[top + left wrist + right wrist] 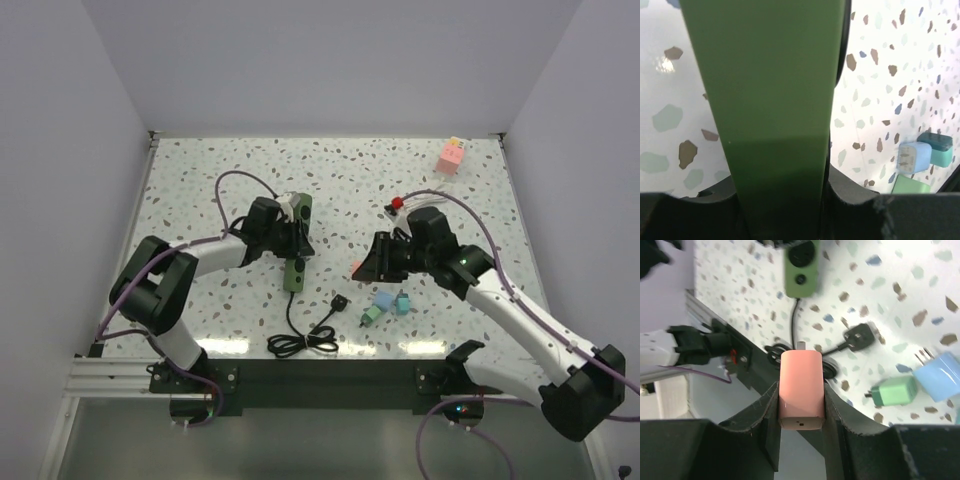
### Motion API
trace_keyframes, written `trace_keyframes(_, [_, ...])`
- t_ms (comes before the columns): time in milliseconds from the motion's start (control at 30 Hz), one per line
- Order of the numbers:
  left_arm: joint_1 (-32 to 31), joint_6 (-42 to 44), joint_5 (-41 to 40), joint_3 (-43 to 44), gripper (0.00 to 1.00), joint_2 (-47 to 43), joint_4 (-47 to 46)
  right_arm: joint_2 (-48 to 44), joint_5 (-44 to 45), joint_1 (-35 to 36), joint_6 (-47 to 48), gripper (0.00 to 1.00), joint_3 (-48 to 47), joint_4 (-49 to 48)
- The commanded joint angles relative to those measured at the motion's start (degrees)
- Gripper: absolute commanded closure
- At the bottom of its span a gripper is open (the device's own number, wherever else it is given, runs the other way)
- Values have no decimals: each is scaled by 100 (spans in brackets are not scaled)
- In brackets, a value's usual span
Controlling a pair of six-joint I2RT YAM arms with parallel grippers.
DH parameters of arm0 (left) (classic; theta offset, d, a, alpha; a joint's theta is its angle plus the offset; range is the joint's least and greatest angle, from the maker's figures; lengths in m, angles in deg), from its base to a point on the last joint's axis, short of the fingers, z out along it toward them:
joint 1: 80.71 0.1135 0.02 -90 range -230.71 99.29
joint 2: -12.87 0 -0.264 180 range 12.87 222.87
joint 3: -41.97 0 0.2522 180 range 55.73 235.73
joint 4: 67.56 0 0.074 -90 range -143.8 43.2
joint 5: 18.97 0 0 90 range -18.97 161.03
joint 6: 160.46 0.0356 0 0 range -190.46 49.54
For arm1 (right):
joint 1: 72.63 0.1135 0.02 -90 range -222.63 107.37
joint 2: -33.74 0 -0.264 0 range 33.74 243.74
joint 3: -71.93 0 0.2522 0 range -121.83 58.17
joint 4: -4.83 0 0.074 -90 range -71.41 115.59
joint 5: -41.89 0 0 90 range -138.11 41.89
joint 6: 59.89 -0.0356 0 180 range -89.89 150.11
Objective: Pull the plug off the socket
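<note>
The socket is a long dark-green power strip [297, 262] at the table's middle left, its thin black cord running toward the near edge. My left gripper [288, 238] is shut on it; in the left wrist view the strip [775, 115] fills the gap between the fingers [855, 205]. A pale part of my left gripper shows near the strip's far end. My right gripper [364, 267] is shut on a pink plug [800, 387], held in the air well right of the strip, prongs pointing away. The strip's near end [801, 267] shows in the right wrist view.
Blue, teal and green chargers [382, 300] lie near the right gripper. The cord's black plug [338, 303] and coil [300, 343] lie near the front edge. A pink-and-yellow block [453, 155] sits at the back right. White walls enclose the table.
</note>
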Motion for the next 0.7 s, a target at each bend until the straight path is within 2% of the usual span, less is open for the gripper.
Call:
trace_keyframes(0, [-31, 336, -162, 167, 100, -126, 83, 368, 238, -19, 328, 100, 127, 638])
trace_keyframes(133, [82, 450, -259, 553, 100, -231, 338, 798, 678, -80, 425, 100, 223, 597])
trace_keyframes(300, [864, 757, -242, 992, 100, -179, 909, 1616, 416, -98, 319, 100, 241, -142])
trace_keyframes(400, [1409, 1012, -241, 1325, 100, -56, 1190, 1924, 362, -98, 319, 100, 197, -257])
trace_keyframes(667, [2798, 1776, -882, 2846, 100, 1191, 2033, 2276, 397, -98, 285, 100, 513, -310])
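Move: The green power strip is already in my left hand, bound for bare table about 17 cm ahead and 21 cm left. Its black plug lies roughly 13 cm back and 10 cm right, its cable coil about 24 cm straight back. My right hand holds the pink plug some 16 cm above the pulled ones: green 2 cm back and 2 cm right, blue 2 cm ahead and 6 cm right, teal 1 cm ahead and 10 cm right. My left hand keeps its grip on the strip and, after a slow start, swings it left and forward, nearly 18 cm left and 14 cm out, rising slightly and turning counter-clockwise, with the cable in tow. Meanwhile my right hand sinks about 13 cm with the pink plug still pinched, drifting a little right towards the green and blue plugs, its fingers tipping to point more steeply down. ##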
